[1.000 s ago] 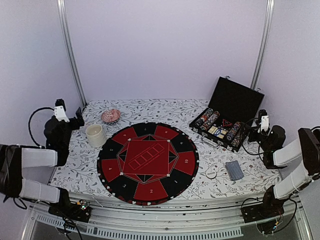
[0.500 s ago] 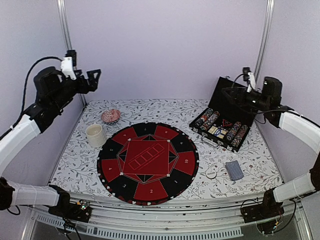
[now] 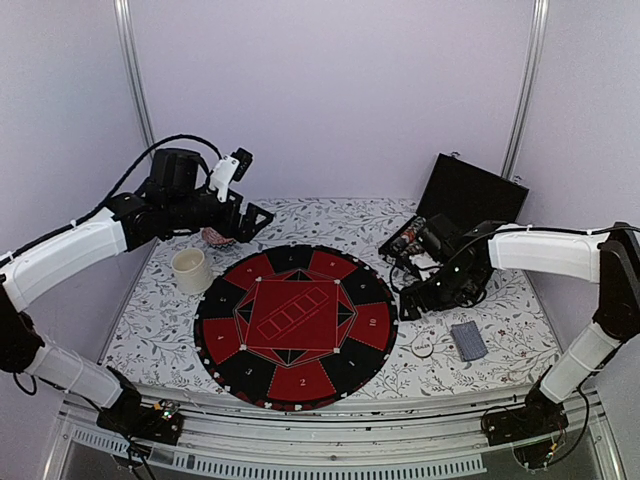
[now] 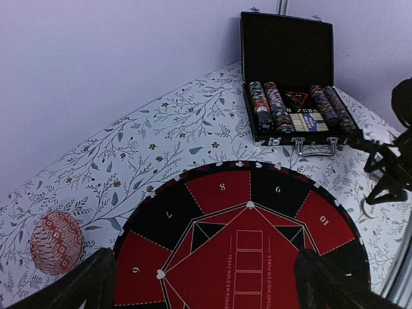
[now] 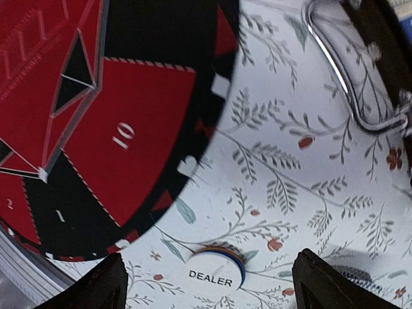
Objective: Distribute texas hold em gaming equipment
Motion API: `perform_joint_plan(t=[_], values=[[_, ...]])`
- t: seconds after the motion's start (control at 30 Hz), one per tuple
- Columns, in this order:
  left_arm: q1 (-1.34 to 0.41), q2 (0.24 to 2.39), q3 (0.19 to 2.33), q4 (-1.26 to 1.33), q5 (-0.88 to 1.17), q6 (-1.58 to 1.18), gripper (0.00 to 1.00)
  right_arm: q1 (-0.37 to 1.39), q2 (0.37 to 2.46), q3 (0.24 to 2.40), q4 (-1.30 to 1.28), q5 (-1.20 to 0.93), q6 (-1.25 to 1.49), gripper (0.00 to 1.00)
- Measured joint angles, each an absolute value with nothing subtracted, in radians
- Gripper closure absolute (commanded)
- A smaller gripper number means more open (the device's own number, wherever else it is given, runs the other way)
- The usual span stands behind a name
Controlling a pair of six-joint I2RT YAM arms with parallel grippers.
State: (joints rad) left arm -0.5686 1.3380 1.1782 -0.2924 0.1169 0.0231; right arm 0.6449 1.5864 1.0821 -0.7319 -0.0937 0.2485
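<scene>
An open black case [image 3: 470, 205] at the back right holds rows of striped poker chips [image 4: 270, 106] and card packs [image 4: 306, 120]. A grey-blue deck of playing cards [image 3: 468, 340] lies on the cloth at the right. To its left sits a small stack of discs [image 3: 422, 348] topped by a white one marked DEALER [image 5: 215, 273]. My right gripper [image 3: 412, 300] hovers open just above the cloth beside the mat. In the right wrist view the right gripper [image 5: 212, 290] has the dealer disc low between its spread fingers, untouched. My left gripper [image 3: 252, 216] is open, up in the air at the back left.
A round red and black poker mat [image 3: 295, 325] fills the middle. A white cup [image 3: 190, 270] stands left of it. The pink patterned bowl [image 4: 56, 243] sits behind the cup, mostly hidden under my left arm in the top view. The case's metal handle [image 5: 341, 77] sticks out toward the right gripper.
Both arms rose from rest at the sides. The left now reaches over the back left; the right came down between mat and case. Its jaws narrowed slightly.
</scene>
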Motion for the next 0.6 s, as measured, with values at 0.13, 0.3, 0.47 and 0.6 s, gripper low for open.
perform_joint_plan(t=[0.13,0.3,0.47,0.6], values=[[-0.569,1.353,1.178,-0.292,0.149,0.03,0.02,0.685,1.625,1.055,-0.804,-0.064,0.301,0.14],[-0.569,1.363,1.156,-0.277,0.172,0.036,0.02,0.727,1.667,1.047,-0.835,-0.038,0.352,0.2],[-0.569,1.382,1.144,-0.275,0.176,0.043,0.02,0.76,1.715,1.048,-0.845,-0.01,0.386,0.28],[-0.569,1.383,1.138,-0.274,0.176,0.052,0.02,0.778,1.731,1.049,-0.861,0.017,0.404,0.35]])
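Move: The dealer button lies below the right hand, about 7 cm back, some 2 cm to its right and 8 cm down. The card deck is around 9 cm to the right of the button and 2 cm farther out. The middle of the round mat is roughly 23 cm to the hand's left and 1 cm back, and the open chip case some 17 cm ahead and 5 cm right. From the left hand the button is about 30 cm right, 14 cm back and 29 cm below. No touch shows yet: the right hand heads for the dealer button, sinking about 6 cm while drawing back 5.5 cm, quickly at first and then slowing. Its wrist turns some 20 degrees until the fingers point straight down, and they narrow from wide open to partly closed, one on each side of the button. The empty left hand, still open, sinks about 3 cm over the far left side. ##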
